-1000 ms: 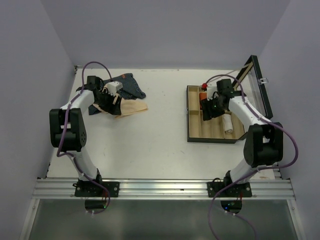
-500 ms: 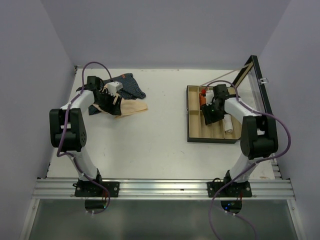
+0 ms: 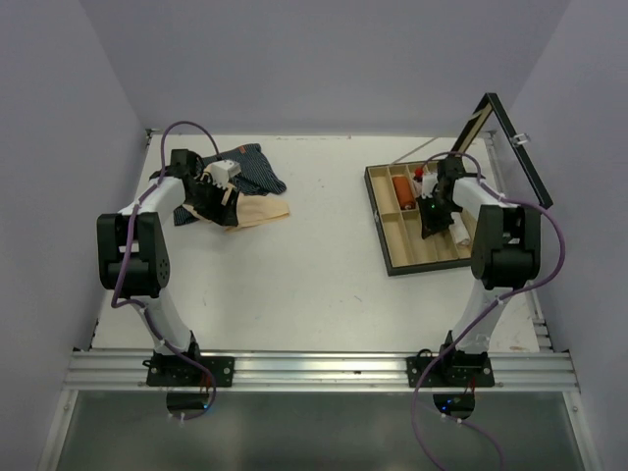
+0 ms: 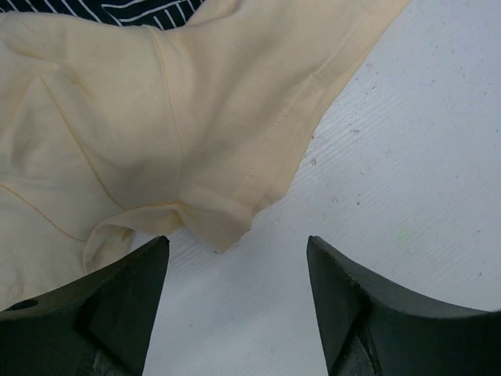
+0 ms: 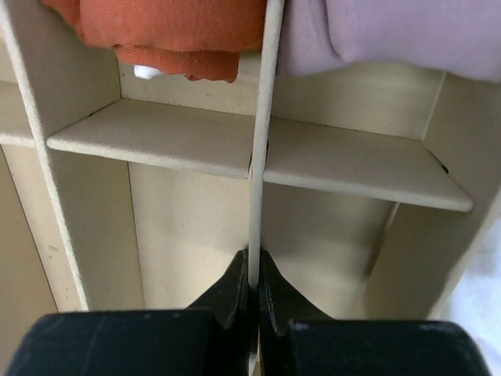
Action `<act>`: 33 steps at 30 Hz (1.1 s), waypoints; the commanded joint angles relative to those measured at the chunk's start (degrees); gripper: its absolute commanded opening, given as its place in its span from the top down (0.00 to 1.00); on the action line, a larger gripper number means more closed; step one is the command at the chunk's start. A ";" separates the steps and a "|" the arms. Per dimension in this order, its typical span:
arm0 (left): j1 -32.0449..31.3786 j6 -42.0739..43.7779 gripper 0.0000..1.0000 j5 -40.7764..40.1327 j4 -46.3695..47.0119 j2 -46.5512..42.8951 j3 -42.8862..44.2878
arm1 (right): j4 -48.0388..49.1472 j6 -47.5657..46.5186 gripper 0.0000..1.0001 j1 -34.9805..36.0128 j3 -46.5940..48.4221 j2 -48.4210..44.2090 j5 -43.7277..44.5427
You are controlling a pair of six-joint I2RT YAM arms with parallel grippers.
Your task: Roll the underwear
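The beige underwear (image 3: pixel 265 210) (image 4: pixel 156 117) lies crumpled at the table's back left, partly on the navy striped underwear (image 3: pixel 253 167) (image 4: pixel 141 9). My left gripper (image 3: pixel 221 204) (image 4: pixel 237 251) hovers open over the beige one's folded corner, with only bare table between its fingers. On the right, my right gripper (image 3: pixel 432 218) (image 5: pixel 254 262) is inside the wooden box (image 3: pixel 422 267), shut on a thin upright divider (image 5: pixel 262 157). Beyond the divider, an orange rolled cloth (image 5: pixel 172 31) (image 3: pixel 401 186) and a pale lilac cloth (image 5: pixel 391 31) lie in compartments.
The box's glass lid (image 3: pixel 500 137) stands open, leaning toward the right wall. A white roll (image 3: pixel 457 230) lies in a compartment on the box's right side. Purple cables loop over both arms. Walls close in the table on the left, back and right.
My right gripper has shut on the box divider. The box has turned and slid toward the right wall, and its lid now stands higher. The left arm has not moved.
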 commanded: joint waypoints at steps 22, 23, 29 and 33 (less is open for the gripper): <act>-0.04 6.16 0.24 0.88 -0.57 1.07 4.53 | -0.05 -15.67 0.79 -5.66 20.09 9.06 3.11; -0.04 6.86 0.25 0.97 -0.57 1.25 4.89 | -0.33 -15.94 0.76 -5.67 20.27 8.71 3.20; -1.79 7.21 0.27 -2.44 1.79 3.71 5.77 | -2.88 -16.03 0.49 -5.58 21.59 3.44 1.00; -3.99 6.43 0.32 -5.44 2.59 6.70 5.51 | -5.25 -15.07 0.45 -5.67 22.82 -0.17 -1.11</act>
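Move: The compartment box is already pinched by a lengthwise divider between the right fingers; its middle lies about 6 cm ahead. The orange roll sits roughly 11 cm ahead and 6 cm left, the lilac roll about 11 cm ahead and 1 cm left, the white roll some 9 cm right and 1 cm ahead. From the open left hand, the beige underwear's middle is about 5 cm ahead, 1 cm right and 6 cm below; the striped one 13 cm ahead, 3 cm right. The box is dragged level over the table, some 5 cm forward and 4 cm right, by the right fingers still shut on its divider; then they open about halfway and come free, the hand easing on forward-right and rising about 5 cm. Late on, the open left hand edges about 2 cm forward, then dips towards the beige underwear. ##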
